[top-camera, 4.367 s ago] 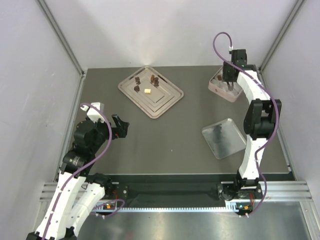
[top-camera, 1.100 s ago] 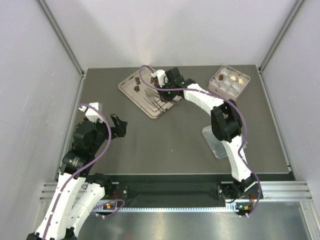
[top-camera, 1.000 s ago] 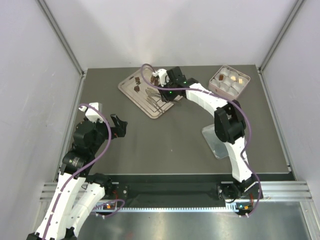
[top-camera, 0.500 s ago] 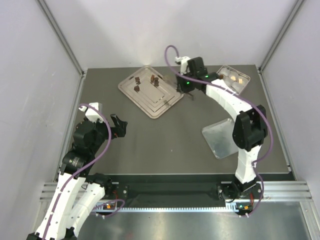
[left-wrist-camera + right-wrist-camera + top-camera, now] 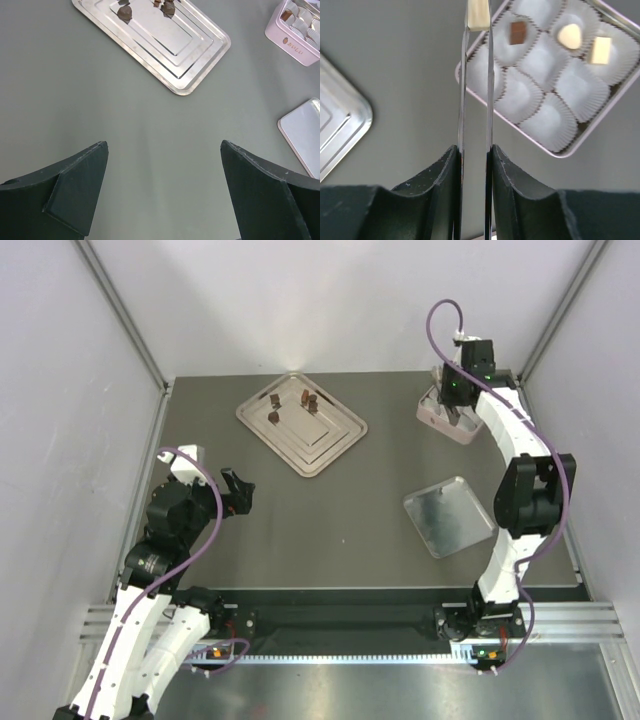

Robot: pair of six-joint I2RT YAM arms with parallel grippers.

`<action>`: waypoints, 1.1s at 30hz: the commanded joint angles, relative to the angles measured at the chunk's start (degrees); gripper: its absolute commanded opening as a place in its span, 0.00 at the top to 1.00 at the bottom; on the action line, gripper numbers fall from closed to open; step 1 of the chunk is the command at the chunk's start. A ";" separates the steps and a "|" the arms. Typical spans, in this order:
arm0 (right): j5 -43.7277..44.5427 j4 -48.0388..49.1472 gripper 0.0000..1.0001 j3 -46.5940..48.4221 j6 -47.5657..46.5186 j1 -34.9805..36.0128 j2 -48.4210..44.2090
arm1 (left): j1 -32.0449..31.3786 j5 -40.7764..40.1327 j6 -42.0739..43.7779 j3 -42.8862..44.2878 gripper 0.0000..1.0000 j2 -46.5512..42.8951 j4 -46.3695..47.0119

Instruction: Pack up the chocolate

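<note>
My right gripper is shut on thin metal tongs, which pinch a pale cream chocolate above the left edge of the pink box. The box's white cups hold one dark piece and two cream pieces. The gripper hides most of the box in the top view. Four dark chocolates lie on the steel tray, also in the left wrist view. My left gripper is open and empty over bare table.
A steel lid lies flat on the table's right side, also in the left wrist view. The tray's corner shows at the left of the right wrist view. White walls close in the table.
My right arm swung from the tray across to the pink box, carrying the cream piece in the tongs. That piece is gone from the tray. The left arm has not moved.
</note>
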 commanded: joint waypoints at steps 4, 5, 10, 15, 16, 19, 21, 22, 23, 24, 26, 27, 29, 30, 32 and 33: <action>7.28 1.28 0.72 3.56 1.61 -2.07 -1.44 | 0.19 0.62 0.32 0.31 0.01 -0.09 3.23; 7.46 1.36 0.72 3.83 1.61 -2.33 -1.08 | 0.19 0.62 0.24 0.31 0.01 0.00 3.15; 7.99 1.19 0.71 5.85 1.34 -3.83 1.90 | 0.19 0.62 0.32 0.31 0.01 0.27 3.23; 7.11 2.06 0.70 7.17 1.35 -4.71 4.27 | 0.19 0.62 0.32 0.31 0.01 0.35 3.24; 6.94 2.07 0.70 7.52 1.17 -4.71 4.63 | 0.28 0.62 0.32 0.31 0.01 0.44 3.15; 6.32 2.24 0.69 8.40 1.17 -4.71 6.12 | 0.28 0.62 0.32 0.31 0.01 0.53 3.15; 6.14 2.77 0.69 8.49 0.99 -4.71 6.74 | 0.19 0.62 0.32 0.31 0.01 0.70 3.15; 6.06 3.03 0.69 8.58 1.08 -4.71 7.00 | 0.19 0.62 0.32 0.31 0.01 0.71 3.15; 5.97 3.12 0.69 8.49 1.17 -4.71 7.27 | 0.19 0.62 0.32 0.31 0.01 0.62 3.15; 5.97 3.29 0.68 8.49 1.17 -4.71 7.36 | 0.19 0.62 0.32 0.31 0.01 0.62 3.15; 5.97 3.65 0.68 8.40 1.26 -4.71 7.53 | 0.19 0.62 0.41 0.31 0.01 0.70 3.23; 5.97 3.82 0.68 8.40 1.17 -6.45 8.05 | 0.19 0.62 0.33 0.31 0.01 0.71 3.15; 5.88 4.18 0.68 8.58 1.43 -6.55 8.23 | 0.28 0.62 0.32 0.31 0.01 0.79 3.15; 5.53 4.26 0.68 8.75 1.52 -6.55 8.67 | 0.19 0.62 0.32 0.31 0.01 0.79 3.23; 5.26 4.53 0.67 9.02 1.61 -6.55 9.29 | 0.19 0.62 0.32 0.31 0.01 0.79 3.24; 5.18 4.53 0.67 9.19 1.61 -6.55 9.46 | 0.28 0.62 0.32 0.31 0.01 0.79 3.15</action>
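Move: The right hand holds the tongs with a white chocolate between their tips, and the box it goes to has its middle some 9 cm ahead, 8 cm right and 16 cm below. Already in the box are a brown piece about 12 cm ahead and 4 cm right of the hand, a heart-shaped one equally far ahead but 9 cm right, and a white block 11 cm ahead, 12 cm right. From the idle left hand the box lies roughly 39 cm ahead, 54 cm right and 22 cm below. The white chocolate, still pinched in the tongs, is carried about 7 cm right and some 3 cm forward in over the paper cups, the right wrist turning about 10 degrees clockwise. Once the sideways swing has mostly died out, the hand sinks nearly 4 cm towards the box, then edges a touch farther right, fingers keeping hold of the tongs. ##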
